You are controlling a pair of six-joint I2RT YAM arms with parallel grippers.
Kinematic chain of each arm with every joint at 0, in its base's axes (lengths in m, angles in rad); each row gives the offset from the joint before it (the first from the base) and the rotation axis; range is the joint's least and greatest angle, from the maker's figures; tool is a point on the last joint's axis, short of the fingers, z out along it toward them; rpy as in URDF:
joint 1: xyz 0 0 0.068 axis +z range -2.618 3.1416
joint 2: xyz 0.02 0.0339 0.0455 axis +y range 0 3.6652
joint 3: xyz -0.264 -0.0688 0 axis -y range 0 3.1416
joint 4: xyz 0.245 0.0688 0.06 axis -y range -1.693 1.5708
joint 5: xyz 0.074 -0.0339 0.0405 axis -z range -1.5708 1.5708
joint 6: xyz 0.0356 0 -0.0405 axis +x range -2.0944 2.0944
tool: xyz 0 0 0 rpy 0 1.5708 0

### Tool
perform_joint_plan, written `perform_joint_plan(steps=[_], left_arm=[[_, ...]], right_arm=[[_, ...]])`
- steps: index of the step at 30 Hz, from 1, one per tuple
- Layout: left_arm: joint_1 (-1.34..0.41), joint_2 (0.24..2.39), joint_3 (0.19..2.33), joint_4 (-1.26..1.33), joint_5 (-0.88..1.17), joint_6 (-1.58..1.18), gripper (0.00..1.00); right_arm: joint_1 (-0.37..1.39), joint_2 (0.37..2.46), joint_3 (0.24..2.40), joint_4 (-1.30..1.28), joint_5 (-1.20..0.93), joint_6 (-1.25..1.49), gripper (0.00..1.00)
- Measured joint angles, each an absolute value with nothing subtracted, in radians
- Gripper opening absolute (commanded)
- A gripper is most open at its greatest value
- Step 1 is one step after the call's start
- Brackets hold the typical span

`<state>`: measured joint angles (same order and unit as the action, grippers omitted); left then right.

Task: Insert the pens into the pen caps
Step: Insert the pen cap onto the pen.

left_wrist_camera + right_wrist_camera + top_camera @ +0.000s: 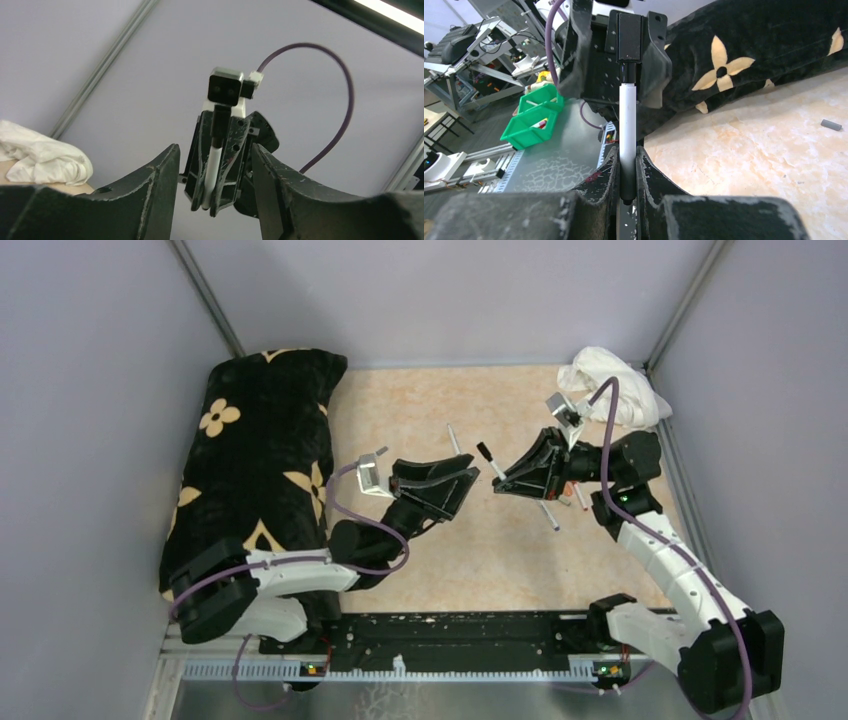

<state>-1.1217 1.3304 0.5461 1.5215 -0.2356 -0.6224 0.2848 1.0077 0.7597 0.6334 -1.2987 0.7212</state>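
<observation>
My right gripper (500, 480) (627, 150) is shut on the lower end of a white pen (627, 120), held above the table. A black pen cap (486, 452) (219, 125) sits on the pen's far end. Just left of that capped end, my left gripper (466, 486) (214, 148) faces it, open and holding nothing, its fingers (160, 190) standing wide apart. More pens lie on the table: one thin pen (455, 438) at centre, another pen (549, 512) below the right gripper. A loose grey cap (830, 125) lies on the table.
A black cushion with cream flowers (260, 460) fills the left side of the table. A crumpled white cloth (615, 385) lies in the back right corner. Grey enclosure walls stand on three sides. Green bins (531, 117) sit beyond the near edge.
</observation>
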Motion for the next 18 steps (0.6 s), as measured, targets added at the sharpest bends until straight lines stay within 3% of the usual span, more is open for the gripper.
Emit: perform_joint_plan(steps=[8, 12, 18], left_arm=[[-1.121, 1.155, 0.491, 1.477, -0.219, -0.558, 0.97], [-1.121, 1.024, 0.549, 1.246, -0.177, -0.476, 0.98], [-1.108, 0.983, 0.825, 0.811, -0.114, -0.388, 0.95]], right_arm=[[0.28, 0.99, 0.745, 0.596, -1.315, 0.671, 0.0], [0.277, 0.983, 0.744, 0.556, -1.336, 0.627, 0.0], [0.276, 0.974, 0.744, 0.508, -1.365, 0.577, 0.0]])
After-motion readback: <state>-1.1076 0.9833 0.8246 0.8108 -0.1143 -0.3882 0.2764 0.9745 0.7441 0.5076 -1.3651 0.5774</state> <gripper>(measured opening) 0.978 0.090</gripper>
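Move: Just beyond the left hand's parted fingertips, the black pen cap sits on the pen's upper end, about 2 cm ahead, 2 cm to the right and 3 cm above. The white pen body runs down from it, its middle level ahead, 4 cm right and 2 cm below, into the right gripper some 2 cm back, 6 cm right and 6 cm below. From the right hand, the cap stands 4 cm ahead, 4 cm left and 9 cm up. Backing away from the capped pen, the already loosened left hand opens its fingers almost fully and goes left, up and slightly back, then mainly straight up while easing back to the right, ending about 9 cm higher. Its fingertips tip up some 10 degrees and its left side rises. The right hand keeps its pinch on the pen and sinks nearly 2 cm, drawing back 1 cm. ##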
